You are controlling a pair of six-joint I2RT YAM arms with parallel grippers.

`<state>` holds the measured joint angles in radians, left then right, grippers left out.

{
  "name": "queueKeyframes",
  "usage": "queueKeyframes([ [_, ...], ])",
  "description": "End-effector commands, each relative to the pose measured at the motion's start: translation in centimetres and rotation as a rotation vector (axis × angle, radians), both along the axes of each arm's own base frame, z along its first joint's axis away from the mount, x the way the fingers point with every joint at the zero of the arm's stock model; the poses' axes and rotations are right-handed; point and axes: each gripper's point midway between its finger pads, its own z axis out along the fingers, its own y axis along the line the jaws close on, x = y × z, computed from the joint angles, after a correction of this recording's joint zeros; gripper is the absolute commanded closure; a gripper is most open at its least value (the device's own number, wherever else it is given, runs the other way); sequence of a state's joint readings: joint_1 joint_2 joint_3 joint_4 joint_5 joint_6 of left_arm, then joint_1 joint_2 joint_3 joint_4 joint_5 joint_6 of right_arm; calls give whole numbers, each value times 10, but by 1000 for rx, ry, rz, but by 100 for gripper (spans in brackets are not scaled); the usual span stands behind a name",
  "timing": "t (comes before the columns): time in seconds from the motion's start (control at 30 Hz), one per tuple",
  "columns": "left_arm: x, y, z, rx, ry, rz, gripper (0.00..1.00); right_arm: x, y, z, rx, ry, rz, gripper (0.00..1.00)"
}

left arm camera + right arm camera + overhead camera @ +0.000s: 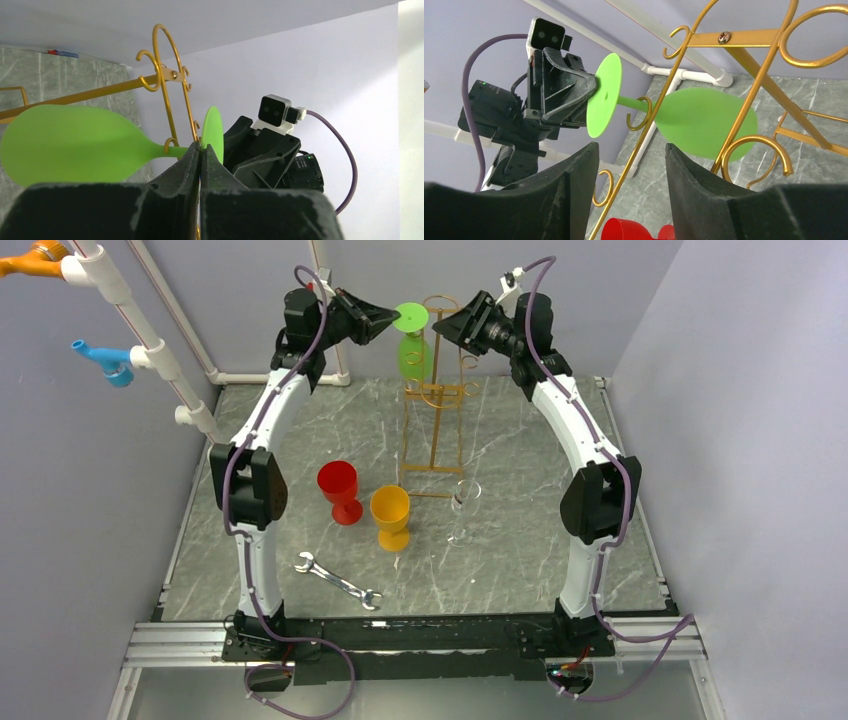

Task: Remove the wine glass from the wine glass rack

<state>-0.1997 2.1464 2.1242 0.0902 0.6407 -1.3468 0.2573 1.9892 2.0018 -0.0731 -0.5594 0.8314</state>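
Note:
A green wine glass hangs upside down by its stem in a hook near the top of the gold wire wine glass rack, its round foot uppermost. My left gripper is shut on the left edge of that foot. In the left wrist view the fingertips pinch the foot's rim, with the bowl and rack behind. My right gripper is open and empty just right of the rack top. The right wrist view shows the glass and rack beyond its fingers.
A red cup, an orange cup and a clear wine glass stand in front of the rack. A wrench lies near the front. A white pipe frame runs along the left and back.

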Motion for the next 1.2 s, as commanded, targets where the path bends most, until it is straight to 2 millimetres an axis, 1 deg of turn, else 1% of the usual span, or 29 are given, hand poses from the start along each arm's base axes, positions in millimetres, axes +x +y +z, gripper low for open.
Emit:
queueKeyframes([
  [0.0,-19,15,58,-15,-130,38,100,-16,-5,42,32,-88,9,44],
  [0.07,-18,18,58,-12,-129,45,100,-17,-5,42,31,-88,9,42],
  [0.23,-18,24,56,11,-123,68,100,-18,-6,44,29,-92,7,32],
  [0.33,-19,26,56,12,-121,68,100,-17,-6,43,30,-89,7,30],
  [0.5,-21,24,56,7,-112,46,100,-18,-4,42,35,-86,13,28],
  [0.63,-21,24,49,40,-94,48,100,-18,-5,43,34,-88,12,27],
  [0.73,-19,25,38,70,-62,52,100,-17,-6,41,33,-85,10,27],
  [0.8,-17,26,32,68,-51,50,100,-17,-5,41,36,-84,14,27],
  [0.87,-16,26,31,62,-52,51,100,-18,-5,41,37,-83,15,27],
  [0.93,-15,27,30,68,-58,57,100,-18,-5,42,35,-86,15,27],
  [1.17,-17,32,39,80,-90,74,100,-19,-5,42,35,-85,14,26],
])
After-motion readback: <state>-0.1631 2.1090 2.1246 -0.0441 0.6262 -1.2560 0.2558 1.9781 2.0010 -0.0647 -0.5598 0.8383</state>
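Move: Your left gripper already holds the green wine glass by the rim of its foot; the hanging glass's middle is about 2 cm ahead, 3 cm right and 8 cm below it. The rack hook at the stem lies some 2 cm ahead, 3 cm right and 3 cm lower, the top of the rack's post about 4 cm ahead, 8 cm right and 4 cm lower. From the empty right gripper the green glass's middle is 2 cm ahead, 8 cm left and 5 cm below. Keep the left pinch on the green foot and draw the glass left, away from the hook and post, about 2.5 cm in all: first left and up roughly 1 cm, pause, then ease down about 2 cm while going on left, rolling the hand some 5 degrees, left side rising. Leave the right gripper nearly in place, clear of the glass, and open its fingers wider. ##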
